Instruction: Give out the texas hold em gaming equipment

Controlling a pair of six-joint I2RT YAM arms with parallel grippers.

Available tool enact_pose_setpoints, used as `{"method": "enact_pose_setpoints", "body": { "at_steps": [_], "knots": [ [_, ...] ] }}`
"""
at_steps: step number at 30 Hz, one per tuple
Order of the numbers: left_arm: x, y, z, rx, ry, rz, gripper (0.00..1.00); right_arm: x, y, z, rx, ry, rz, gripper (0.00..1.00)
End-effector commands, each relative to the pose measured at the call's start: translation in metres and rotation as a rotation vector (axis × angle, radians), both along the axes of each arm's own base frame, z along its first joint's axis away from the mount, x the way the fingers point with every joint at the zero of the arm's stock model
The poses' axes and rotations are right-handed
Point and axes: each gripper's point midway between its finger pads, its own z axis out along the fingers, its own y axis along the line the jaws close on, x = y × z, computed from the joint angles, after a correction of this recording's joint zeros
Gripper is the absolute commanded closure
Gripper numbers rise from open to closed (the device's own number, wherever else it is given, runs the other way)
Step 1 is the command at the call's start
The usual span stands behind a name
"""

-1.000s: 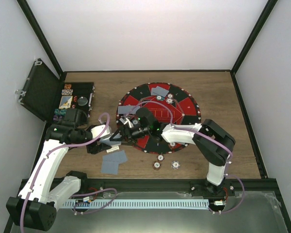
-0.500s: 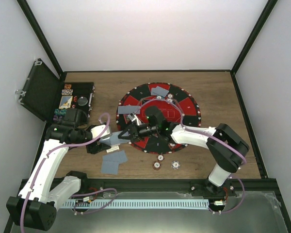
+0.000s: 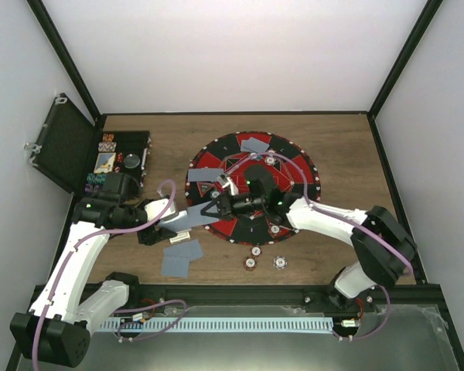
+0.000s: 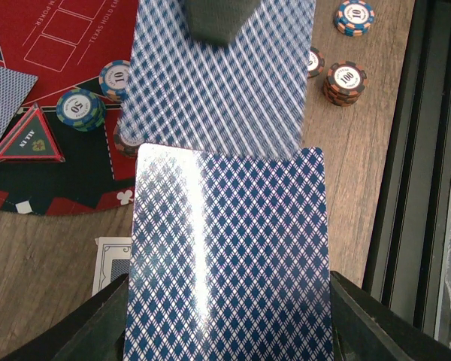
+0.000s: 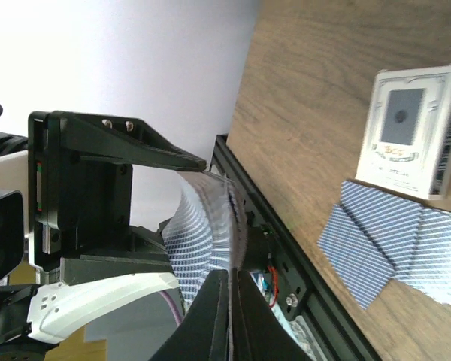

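My left gripper (image 3: pixel 167 222) (image 4: pixel 229 320) is shut on a deck of blue-patterned playing cards (image 4: pixel 229 256), held above the wood left of the mat. My right gripper (image 3: pixel 214 210) (image 5: pixel 231 274) is shut on the top card (image 4: pixel 222 75) (image 5: pixel 210 218), which is flat and almost wholly out of the deck. Three loose cards (image 3: pixel 182 257) (image 5: pixel 391 241) lie face down in front of the left gripper. Poker chips (image 3: pixel 249 263) sit near the front edge, and others (image 4: pixel 114 75) lie on the mat. More cards (image 3: pixel 255 144) rest on the mat's far side.
The round red-and-black mat (image 3: pixel 294 166) fills the table's middle. A black hinged case (image 3: pixel 62 143) stands open at the back left with chips in its tray (image 3: pixel 108 145). A white card box (image 5: pixel 410 135) lies beside the loose cards. A triangular marker (image 4: pixel 28 138) sits on the mat.
My right gripper closed on the deck's top card and drew it to the right, its elbow swinging right. The left arm kept still with the deck.
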Motion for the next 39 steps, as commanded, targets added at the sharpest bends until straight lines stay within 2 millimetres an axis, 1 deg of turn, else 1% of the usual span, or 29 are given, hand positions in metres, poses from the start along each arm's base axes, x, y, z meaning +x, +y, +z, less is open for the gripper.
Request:
{"method": "enact_pose_setpoints", "body": {
  "at_steps": [1,3,5,8,12,14,16,19,21,25,28,29,31,32,35,39],
  "knots": [
    [0.001,-0.006,0.012,-0.043,-0.038,-0.031,0.96,0.013,-0.034,-0.006,-0.059,-0.013,-0.079,0.99],
    [0.001,-0.006,0.011,-0.042,-0.036,-0.031,0.96,0.020,-0.054,-0.009,-0.072,-0.015,-0.119,0.99],
    [0.001,-0.006,0.010,-0.042,-0.033,-0.031,0.96,0.028,-0.079,-0.013,-0.087,-0.015,-0.170,0.99],
    [0.001,-0.006,0.010,-0.043,-0.033,-0.032,0.96,0.042,-0.126,-0.032,-0.136,0.008,-0.271,0.99],
    [0.001,-0.007,0.010,-0.046,-0.031,-0.034,0.96,0.052,-0.186,-0.063,-0.193,0.062,-0.400,0.99],
    [0.001,-0.007,0.009,-0.045,-0.029,-0.033,0.96,0.054,-0.209,-0.080,-0.217,0.108,-0.455,0.99],
    [0.001,-0.006,0.010,-0.043,-0.031,-0.032,0.96,0.055,-0.226,-0.091,-0.220,0.139,-0.496,0.99],
    [0.001,-0.006,0.010,-0.038,-0.034,-0.030,0.96,0.058,-0.244,-0.103,-0.255,0.163,-0.548,0.98],
    [0.001,-0.005,0.009,-0.036,-0.035,-0.030,0.96,0.061,-0.251,-0.111,-0.291,0.171,-0.573,0.96],
    [0.000,-0.005,0.009,-0.035,-0.038,-0.031,0.96,0.064,-0.264,-0.129,-0.390,0.186,-0.618,0.88],
    [0.000,-0.005,0.009,-0.034,-0.036,-0.031,0.96,0.063,-0.269,-0.137,-0.434,0.204,-0.628,0.76],
    [0.000,-0.005,0.009,-0.034,-0.036,-0.031,0.96,0.063,-0.270,-0.138,-0.445,0.205,-0.632,0.68],
    [0.000,-0.005,0.009,-0.036,-0.037,-0.033,0.96,0.064,-0.275,-0.139,-0.473,0.203,-0.651,0.53],
    [0.000,-0.005,0.009,-0.035,-0.038,-0.033,0.96,0.065,-0.278,-0.138,-0.490,0.198,-0.664,0.48],
    [0.000,-0.005,0.009,-0.036,-0.034,-0.033,0.96,0.069,-0.290,-0.133,-0.554,0.180,-0.718,0.41],
    [0.000,-0.005,0.010,-0.035,-0.037,-0.033,0.96,0.078,-0.310,-0.114,-0.637,0.139,-0.815,0.34]
  ]
}}
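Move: The card is already pinched in the shut right fingers, just drawn off the deck that the left hand holds; its goal, the lower-right seat of the mat, lies about 22 cm to the right hand's right, 3 cm ahead and 16 cm below. The seat's 100 chip is some 19 cm right and 1 cm back; on the near wood, the loose chip is 14 right, 8 back, the blue chip stack 21 right, 11 back. From the left hand that seat is roughly 35 cm right, 5 ahead, 14 below. The card is swept away from the deck by the right hand, nearly 30 cm to the right and a little forward, then mostly down, about 14 cm in all, onto the lower-right seat. The wrist turns some 50 degrees meanwhile, clockwise and tipping the left-pointing fingers down; low over the mat they open to about two thirds, let go of the card and edge off right. ##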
